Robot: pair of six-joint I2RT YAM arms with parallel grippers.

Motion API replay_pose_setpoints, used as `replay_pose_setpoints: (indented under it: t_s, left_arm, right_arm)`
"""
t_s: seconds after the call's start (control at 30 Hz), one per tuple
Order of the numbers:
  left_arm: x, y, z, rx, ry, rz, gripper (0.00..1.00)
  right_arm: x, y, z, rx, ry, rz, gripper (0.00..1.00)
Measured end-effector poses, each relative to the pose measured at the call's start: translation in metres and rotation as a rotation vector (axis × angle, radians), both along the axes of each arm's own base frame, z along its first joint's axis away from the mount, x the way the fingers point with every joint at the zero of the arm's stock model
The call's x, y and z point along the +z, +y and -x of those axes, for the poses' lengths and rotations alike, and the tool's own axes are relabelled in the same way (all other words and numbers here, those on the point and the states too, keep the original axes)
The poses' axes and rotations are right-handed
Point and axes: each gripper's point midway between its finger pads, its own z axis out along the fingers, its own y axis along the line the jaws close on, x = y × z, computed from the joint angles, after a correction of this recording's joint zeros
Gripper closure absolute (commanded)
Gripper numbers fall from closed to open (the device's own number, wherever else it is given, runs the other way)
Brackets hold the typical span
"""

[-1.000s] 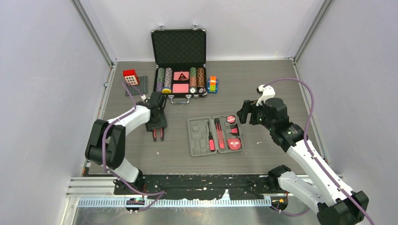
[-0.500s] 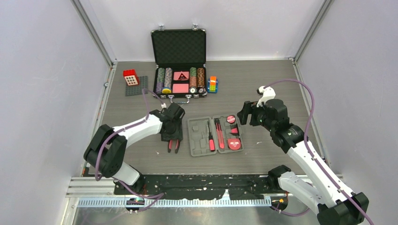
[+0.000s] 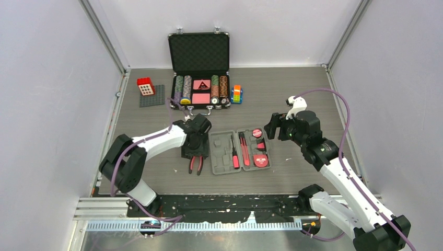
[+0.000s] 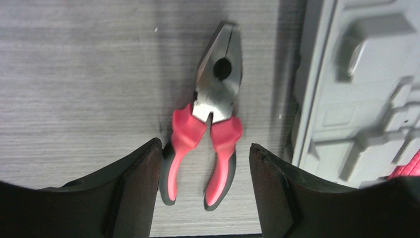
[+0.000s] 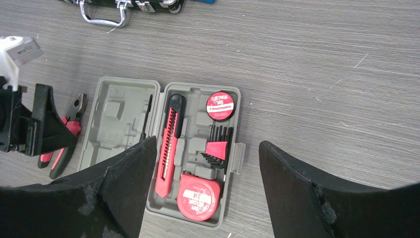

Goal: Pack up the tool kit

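Observation:
The grey tool kit case (image 3: 222, 158) lies open in the middle of the table, also seen in the right wrist view (image 5: 116, 116). Its right half holds a red knife (image 5: 167, 148), a tape measure (image 5: 199, 196), hex keys (image 5: 217, 146) and a tape roll (image 5: 220, 105). A screwdriver (image 5: 147, 116) lies by the hinge. The red-and-black pliers (image 3: 196, 164) lie flat on the table just left of the case. My left gripper (image 3: 195, 155) is open above them, with the handles (image 4: 190, 163) loose between its fingers. My right gripper (image 3: 271, 128) hangs open over the case's right side.
A black metal-edged case of poker chips (image 3: 201, 73) stands open at the back. A red block (image 3: 146, 86) sits on a dark baseplate (image 3: 155, 99) at the back left. A stack of coloured bricks (image 3: 237, 94) is right of the black case.
My left arm carried the pliers rightward to the case's left edge, then its jaws widened, leaving them on the table. The right arm has not moved.

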Motion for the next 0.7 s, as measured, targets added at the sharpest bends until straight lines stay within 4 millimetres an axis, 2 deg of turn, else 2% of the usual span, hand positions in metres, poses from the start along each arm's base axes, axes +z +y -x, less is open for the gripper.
replay_pose_setpoints:
  t_s: [0.23, 0.4, 0.5, 0.6, 0.7]
  left_arm:
    - [-0.007, -0.008, -0.011, -0.03, 0.023, -0.023, 0.59]
    - [-0.006, -0.008, -0.012, -0.033, 0.02, -0.021, 0.86]
    - [-0.003, -0.007, -0.01, -0.035, 0.008, -0.015, 0.94]
    - [0.009, -0.003, -0.009, -0.045, -0.032, 0.001, 1.0]
    - [0.034, -0.004, -0.014, -0.054, -0.127, 0.05, 1.0]
  right_arm:
    - [-0.002, 0.003, 0.002, 0.017, 0.008, -0.006, 0.2]
    - [-0.002, 0.004, 0.003, 0.026, 0.01, -0.01, 0.2]
    - [-0.002, 0.007, 0.004, 0.039, 0.013, -0.017, 0.2]
    - [-0.003, 0.012, 0.005, 0.064, 0.024, -0.03, 0.21]
    - [-0.007, 0.019, 0.006, 0.094, 0.044, -0.045, 0.21]
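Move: The pliers lie almost between the left hand's open fingers, their middle about 2 cm ahead, 1 cm right and 1 cm below. The case's empty-sided half stands some 13 cm to that hand's right and 3 cm ahead, the screwdriver in it about 17 cm right and 3 cm ahead, both about 1 cm below. From the right hand the pliers lie roughly 31 cm left, 6 cm back and 18 cm below. The left hand eases slightly forward and down, pinches the pliers' handles below the pivot, then lifts about 4 cm. ##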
